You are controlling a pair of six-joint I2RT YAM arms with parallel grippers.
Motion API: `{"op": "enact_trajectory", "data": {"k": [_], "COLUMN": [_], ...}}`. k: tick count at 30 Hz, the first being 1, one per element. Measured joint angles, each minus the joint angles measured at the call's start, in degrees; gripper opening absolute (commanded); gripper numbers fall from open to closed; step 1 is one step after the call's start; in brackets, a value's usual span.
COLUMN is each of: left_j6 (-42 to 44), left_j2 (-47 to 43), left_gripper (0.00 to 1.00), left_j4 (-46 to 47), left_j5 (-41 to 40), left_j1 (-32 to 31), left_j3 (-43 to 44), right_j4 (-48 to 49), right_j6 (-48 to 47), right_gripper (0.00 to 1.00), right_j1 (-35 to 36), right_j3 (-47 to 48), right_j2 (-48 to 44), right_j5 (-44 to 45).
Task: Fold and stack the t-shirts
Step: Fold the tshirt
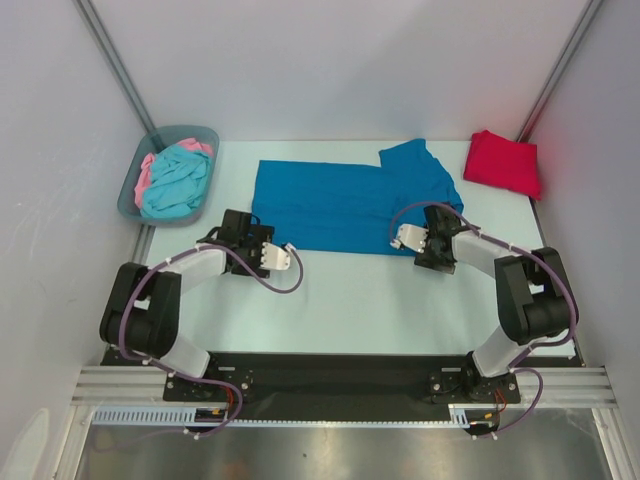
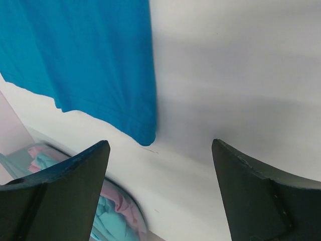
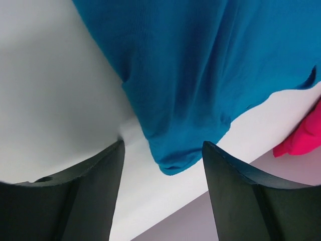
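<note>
A deep blue t-shirt (image 1: 340, 205) lies spread flat across the middle of the table, one sleeve pointing to the back right. My left gripper (image 1: 284, 256) hovers open off the shirt's near left corner (image 2: 145, 133); nothing sits between its fingers (image 2: 75, 186). My right gripper (image 1: 404, 238) is open too, at the near right corner, at the shirt's collar end. In the right wrist view a blue sleeve tip (image 3: 175, 160) shows beyond the right gripper (image 3: 163, 145), not gripped. A folded red t-shirt (image 1: 503, 162) rests at the back right. Turquoise (image 1: 178, 185) and pink (image 1: 147, 172) t-shirts lie crumpled in the bin.
The grey-blue plastic bin (image 1: 128, 198) stands at the back left by the wall. White enclosure walls close in on both sides and the back. The red shirt (image 3: 306, 135) shows at the right edge of the right wrist view.
</note>
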Motion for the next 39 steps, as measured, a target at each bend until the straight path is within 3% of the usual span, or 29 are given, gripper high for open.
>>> {"op": "enact_trajectory", "data": {"k": [13,21,28,31,39], "left_j6": [0.0,-0.7,-1.1,-1.0,0.9], "left_j2": [3.8,6.6,8.1,8.1,8.0], "left_gripper": [0.86,0.41,0.00,0.00,0.00], "left_j4": [11.1,12.7,10.4,8.3,-4.0], "left_j5": [-2.4,-3.0,-2.9,-2.7,-0.2], "left_j1": [-0.1,0.0,0.0,0.1,1.2], "left_j3": [-1.1,-0.7,0.1,1.1,7.2], "right_j4": [11.9,14.6,14.4,13.7,8.5], "right_j6": [-5.6,-8.0,-8.7,-8.9,-9.0], "right_gripper": [0.65,0.50,0.22,0.13,0.02], "right_j1": [-5.0,-7.0,-7.3,-7.4,-7.6], "right_j3": [-2.0,-2.0,-2.0,-2.0,-0.6], "right_j2": [2.7,4.5,5.4,5.6,4.9], "right_j5": [2.6,3.1,2.7,2.3,0.5]}}
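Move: The t-shirt's near left corner lies about 3 cm ahead of the open left fingers and roughly 2 cm below them. Its near right corner is some 4 cm ahead of the right hand, 5 cm to its right and 2 cm lower. Farther out, the clothes basket stands about 22 cm ahead and 22 cm left of the left hand, and the red cloth some 29 cm ahead and 18 cm right of the right hand. Both grippers close on the t-shirt's near corners and pinch the cloth. They first glide forward low over the table, the left about 3 cm straight ahead, the right nearly 4 cm ahead while shifting 5 cm to its right. Each then sinks a centimetre or two as its fingers shut, and eases back about a centimetre, the left also starting to rise. ##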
